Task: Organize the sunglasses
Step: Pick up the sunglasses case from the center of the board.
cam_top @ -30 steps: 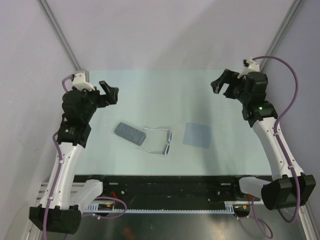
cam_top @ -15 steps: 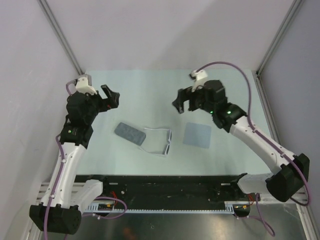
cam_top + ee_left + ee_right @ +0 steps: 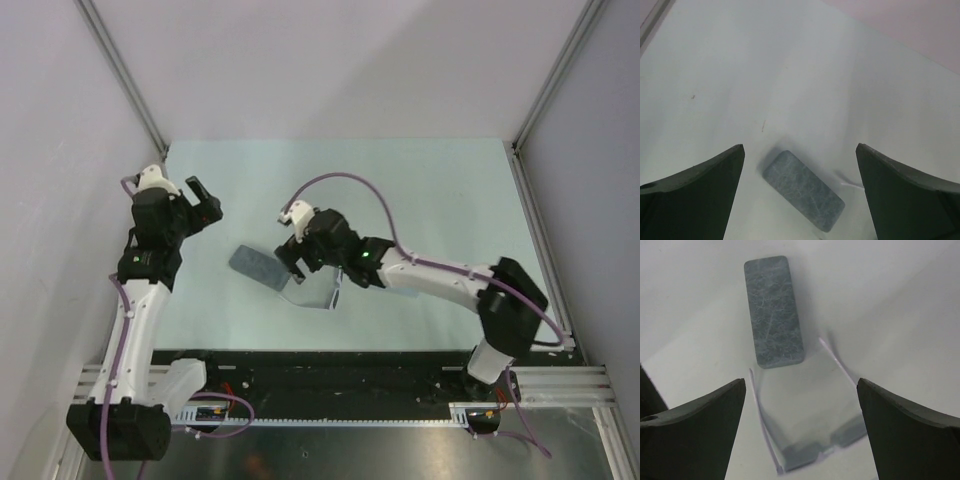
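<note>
The sunglasses (image 3: 799, 456) lie unfolded on the pale table, dark lenses toward the right arm and thin white arms stretching toward the grey case (image 3: 773, 310). My right gripper (image 3: 801, 381) hovers open above them, its fingers straddling the space between the two white arms, touching nothing. From above, the right gripper (image 3: 292, 258) covers only the far part of the sunglasses (image 3: 335, 293), beside the case (image 3: 258, 265). My left gripper (image 3: 205, 198) hangs open at the left, above and behind the case (image 3: 802, 190), with nothing between its fingers (image 3: 690, 195).
The right arm (image 3: 430, 278) stretches low across the table's middle from the near right. Metal frame posts (image 3: 125, 75) rise at the back corners, and a black rail (image 3: 340, 375) runs along the near edge.
The right arm swung from the far right across to the middle and came down over the sunglasses. The left gripper shifted slightly left and tilted toward the case.
</note>
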Controlling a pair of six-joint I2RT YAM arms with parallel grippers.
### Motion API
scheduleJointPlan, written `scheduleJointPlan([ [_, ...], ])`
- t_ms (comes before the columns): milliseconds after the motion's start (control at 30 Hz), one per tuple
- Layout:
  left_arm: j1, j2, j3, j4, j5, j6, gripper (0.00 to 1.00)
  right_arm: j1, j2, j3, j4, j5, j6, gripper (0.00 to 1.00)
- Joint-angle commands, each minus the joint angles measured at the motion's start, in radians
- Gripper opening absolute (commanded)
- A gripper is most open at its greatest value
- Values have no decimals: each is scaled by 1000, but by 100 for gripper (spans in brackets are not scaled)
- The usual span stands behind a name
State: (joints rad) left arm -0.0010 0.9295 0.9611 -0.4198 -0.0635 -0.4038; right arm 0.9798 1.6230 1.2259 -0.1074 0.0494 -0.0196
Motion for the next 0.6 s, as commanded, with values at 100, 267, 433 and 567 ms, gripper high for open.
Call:
scheduleJointPlan([
  [100, 107, 112, -61, -40, 139, -95, 100, 94, 236, 151, 210, 131, -34, 100],
  [267, 156, 173, -99, -40, 264, -110, 100, 117, 412, 263, 230, 150, -46, 100],
  [433, 170, 172, -110, -40, 272, -133, 100, 120, 508, 380, 169, 150, -45, 100],
  [567, 183, 166, -105, -40, 238, -144, 100, 120, 554, 408, 147, 138, -42, 99],
])
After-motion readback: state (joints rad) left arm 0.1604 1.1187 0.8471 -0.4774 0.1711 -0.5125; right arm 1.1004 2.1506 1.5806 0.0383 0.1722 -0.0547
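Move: The sunglasses case lies about 13 cm to the right hand's left, 3 cm ahead and some 13 cm below. The open sunglasses are nearly under that hand, roughly 2 cm back, 3 cm to its right and 14 cm down. From the left hand the case is about 10 cm to the right, 4 cm back and 21 cm below. The sunglasses case is approached by the open right gripper, which sweeps about 12 cm left and sinks 9 cm, easing off until its spread fingers hang over the case's long sides, wrist angle nearly kept. The left hand, also open, drops about 11 cm beside the case, pitching its fingers some 20 degrees farther down and rolling a little. ##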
